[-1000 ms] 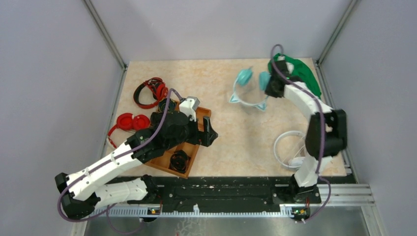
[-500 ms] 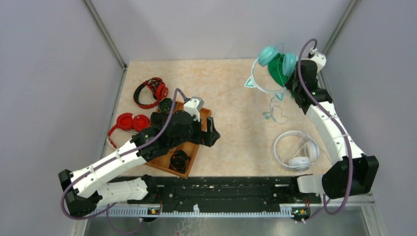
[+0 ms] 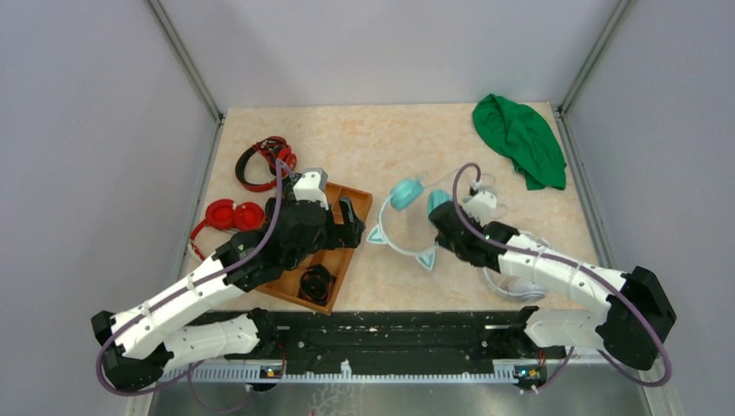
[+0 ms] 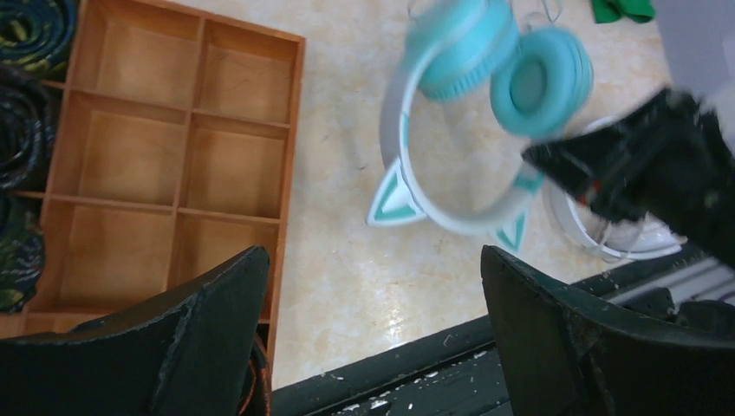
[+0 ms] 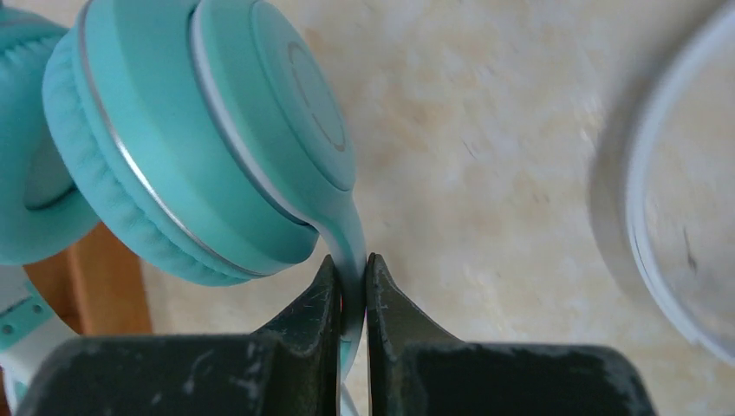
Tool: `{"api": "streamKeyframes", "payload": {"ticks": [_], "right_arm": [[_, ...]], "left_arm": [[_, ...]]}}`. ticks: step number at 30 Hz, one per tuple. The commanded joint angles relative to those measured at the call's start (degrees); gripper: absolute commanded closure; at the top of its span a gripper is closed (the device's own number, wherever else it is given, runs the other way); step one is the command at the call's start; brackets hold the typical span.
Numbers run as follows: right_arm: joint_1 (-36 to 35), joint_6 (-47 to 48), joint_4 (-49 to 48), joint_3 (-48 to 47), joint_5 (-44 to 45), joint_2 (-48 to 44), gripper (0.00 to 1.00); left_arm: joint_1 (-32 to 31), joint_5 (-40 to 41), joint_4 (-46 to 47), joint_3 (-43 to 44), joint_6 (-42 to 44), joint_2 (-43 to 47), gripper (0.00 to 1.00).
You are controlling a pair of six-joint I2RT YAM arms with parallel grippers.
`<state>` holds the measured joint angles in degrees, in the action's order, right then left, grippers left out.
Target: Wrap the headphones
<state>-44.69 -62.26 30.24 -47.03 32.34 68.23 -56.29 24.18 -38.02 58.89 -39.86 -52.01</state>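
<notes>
The teal headphones (image 3: 405, 196), with a pale headband and two pointed cat ears, hang over the middle of the table. My right gripper (image 3: 444, 222) is shut on them. In the right wrist view its jaws (image 5: 349, 260) pinch the thin teal arm just below one ear cup (image 5: 217, 130). My left gripper (image 3: 348, 222) hovers over the wooden tray's right edge, left of the headphones and apart from them. In the left wrist view it (image 4: 373, 260) stands wide open with nothing between the fingers, and the headphones (image 4: 459, 43) hang ahead of it.
A wooden compartment tray (image 3: 343, 276) lies at the left with a black cable bundle (image 3: 316, 282) in it. Two red headphones (image 3: 267, 162) (image 3: 230, 214) lie beyond it. White headphones (image 3: 523, 291) lie under my right arm. A green cloth (image 3: 520, 139) is at the back right.
My right arm has swung from the back right corner to the table's middle, carrying the teal headphones leftward and nearer. My left gripper has shifted slightly left over the tray.
</notes>
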Motion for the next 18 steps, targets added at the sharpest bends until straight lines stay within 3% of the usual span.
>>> {"api": "streamKeyframes", "payload": {"ticks": [1,7,10,14,16,18], "right_arm": [[-5.03,-31.41,9.03,4.14,11.39,-2.44,1.0],[-5.06,-45.64,12.29,10.26,7.11,-1.68,1.0],[-5.06,-44.38,6.66,10.3,6.95,-0.76,1.0],[-5.06,-30.82,-2.26,5.51,4.04,3.34,0.5],[-5.06,-25.45,-6.97,5.0,1.21,3.32,0.35],[-5.06,-16.25,-15.31,7.23,-1.99,0.12,0.29]], "left_arm": [[-0.05,6.13,-3.53,1.66,-4.43,-2.89,0.04],[-0.04,1.49,-3.75,2.69,-7.62,-7.59,0.03],[-0.05,1.74,-3.53,1.31,-10.96,-8.35,0.03],[-0.05,1.77,-3.02,0.63,-12.6,-10.09,0.03],[-0.04,1.44,-2.92,1.21,-12.32,-11.28,0.04],[-0.09,1.35,-3.66,2.03,-13.02,-12.46,0.03]]}}
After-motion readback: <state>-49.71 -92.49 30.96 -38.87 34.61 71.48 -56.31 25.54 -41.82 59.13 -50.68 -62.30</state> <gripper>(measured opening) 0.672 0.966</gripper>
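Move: The teal headphones already hang from the closed right fingers, pinched on the right side of the band; the bare table spot for that side lies about 6 cm back, 4 cm to the right and 8 cm below the right hand. The white headphones lie some 20 cm to this hand's right and 5 cm back; the wooden tray's middle is about 31 cm to its left, level with it, both about 10 cm below. From the left hand the spot is about 23 cm right, level, and 23 cm down. The teal headphones are lowered by the right hand, about 8 cm down, 6 cm back and 4 cm right towards the white pair, turning some 25 degrees clockwise; there the fingers open to about two-thirds and let the band go, the hand easing back left, forward and slightly up. The left hand, empty and open, sinks about 5 cm beside the tray, tipping down a little. ##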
